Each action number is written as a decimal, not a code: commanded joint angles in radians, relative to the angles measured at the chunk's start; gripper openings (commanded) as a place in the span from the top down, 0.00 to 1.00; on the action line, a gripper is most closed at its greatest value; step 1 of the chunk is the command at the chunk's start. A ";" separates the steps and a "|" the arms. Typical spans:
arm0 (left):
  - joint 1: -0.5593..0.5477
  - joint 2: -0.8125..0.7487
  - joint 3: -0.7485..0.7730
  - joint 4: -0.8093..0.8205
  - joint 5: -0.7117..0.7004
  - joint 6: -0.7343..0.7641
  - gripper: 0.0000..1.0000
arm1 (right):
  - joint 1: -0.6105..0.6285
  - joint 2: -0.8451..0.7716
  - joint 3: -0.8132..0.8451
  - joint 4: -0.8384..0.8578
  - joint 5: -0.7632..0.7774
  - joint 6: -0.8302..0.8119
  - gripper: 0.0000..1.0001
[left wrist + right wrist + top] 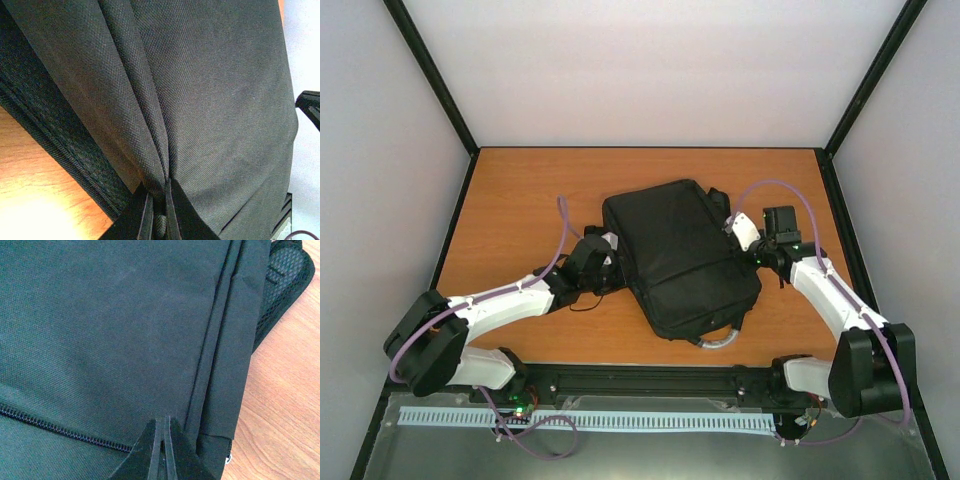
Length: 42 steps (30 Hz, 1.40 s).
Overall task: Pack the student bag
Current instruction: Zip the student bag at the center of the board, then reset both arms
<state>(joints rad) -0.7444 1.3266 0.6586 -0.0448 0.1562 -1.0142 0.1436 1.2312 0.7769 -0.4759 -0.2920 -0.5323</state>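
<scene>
The student bag (678, 252), a large black fabric backpack, lies flat in the middle of the wooden table, its grey loop handle (720, 338) toward the near edge. My left gripper (612, 264) is at the bag's left edge. In the left wrist view the left gripper (158, 187) is shut on a raised fold of the bag's black fabric (210, 100). My right gripper (740, 244) rests at the bag's right edge. In the right wrist view the right gripper (162, 418) is shut on the pull of a zip on the bag's face (110, 325).
Bare orange-brown table (520, 200) surrounds the bag. A black mesh strap (286, 275) sticks out at the bag's far right corner. White enclosure walls with black posts (430, 75) ring the table. A black rail (640, 380) runs along the near edge between the arm bases.
</scene>
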 commanded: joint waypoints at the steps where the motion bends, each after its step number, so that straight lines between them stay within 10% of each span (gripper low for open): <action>1: 0.000 0.014 -0.001 -0.037 -0.056 0.038 0.99 | -0.049 0.028 -0.014 0.047 0.037 -0.020 0.97; 9: 0.006 0.038 0.044 -0.084 -0.076 0.085 0.99 | -0.088 0.060 0.009 0.030 -0.013 -0.019 0.94; 16: 0.057 0.113 0.174 -0.180 -0.090 0.194 0.96 | -0.091 0.009 0.072 -0.017 -0.063 0.032 0.64; 22: 0.131 0.125 0.246 -0.282 -0.103 0.260 0.46 | -0.093 -0.040 0.095 -0.068 -0.077 0.055 0.62; 29: 0.146 0.068 0.356 -0.430 -0.165 0.353 0.19 | -0.112 -0.114 0.156 -0.115 -0.100 0.090 0.53; 32: 0.149 0.034 0.430 -0.541 -0.201 0.408 0.02 | -0.119 -0.165 0.221 -0.144 -0.138 0.130 0.33; 34: 0.153 0.009 0.476 -0.592 -0.238 0.449 0.00 | -0.119 -0.181 0.267 -0.143 -0.120 0.166 0.03; 42: 0.160 -0.126 0.620 -0.724 -0.446 0.588 0.00 | -0.125 -0.236 0.402 -0.177 -0.185 0.285 0.00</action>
<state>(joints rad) -0.5911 1.2854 1.2106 -0.6670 -0.1505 -0.5259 0.0284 1.0557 1.1461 -0.6304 -0.4267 -0.3450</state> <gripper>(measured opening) 0.998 0.999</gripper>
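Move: The right fingers hold the zip pull at the right end of the front zip, on the student bag's right side; the strap end shows about 12 cm ahead and 6 cm left of that hand, the carry handle some 20 cm back and 6 cm left, and lower. The left fingers pinch the bag's left edge, with the zip pull about 28 cm to that hand's right and 6 cm ahead, and the handle roughly 14 cm back and 22 cm right. The right hand draws the zip pull barely farther, sinking about a centimetre and edging right, then opens wide, lets go and rises some 20 cm, its fingertips tilting up and outward over the bag's right side. Meanwhile the left hand, at first still shut on the bag's left edge, goes forward about 6 cm and then leftward too as it opens and comes free of the cloth, before climbing some 14 cm with its wrist tipped back about 30 degrees in all. ##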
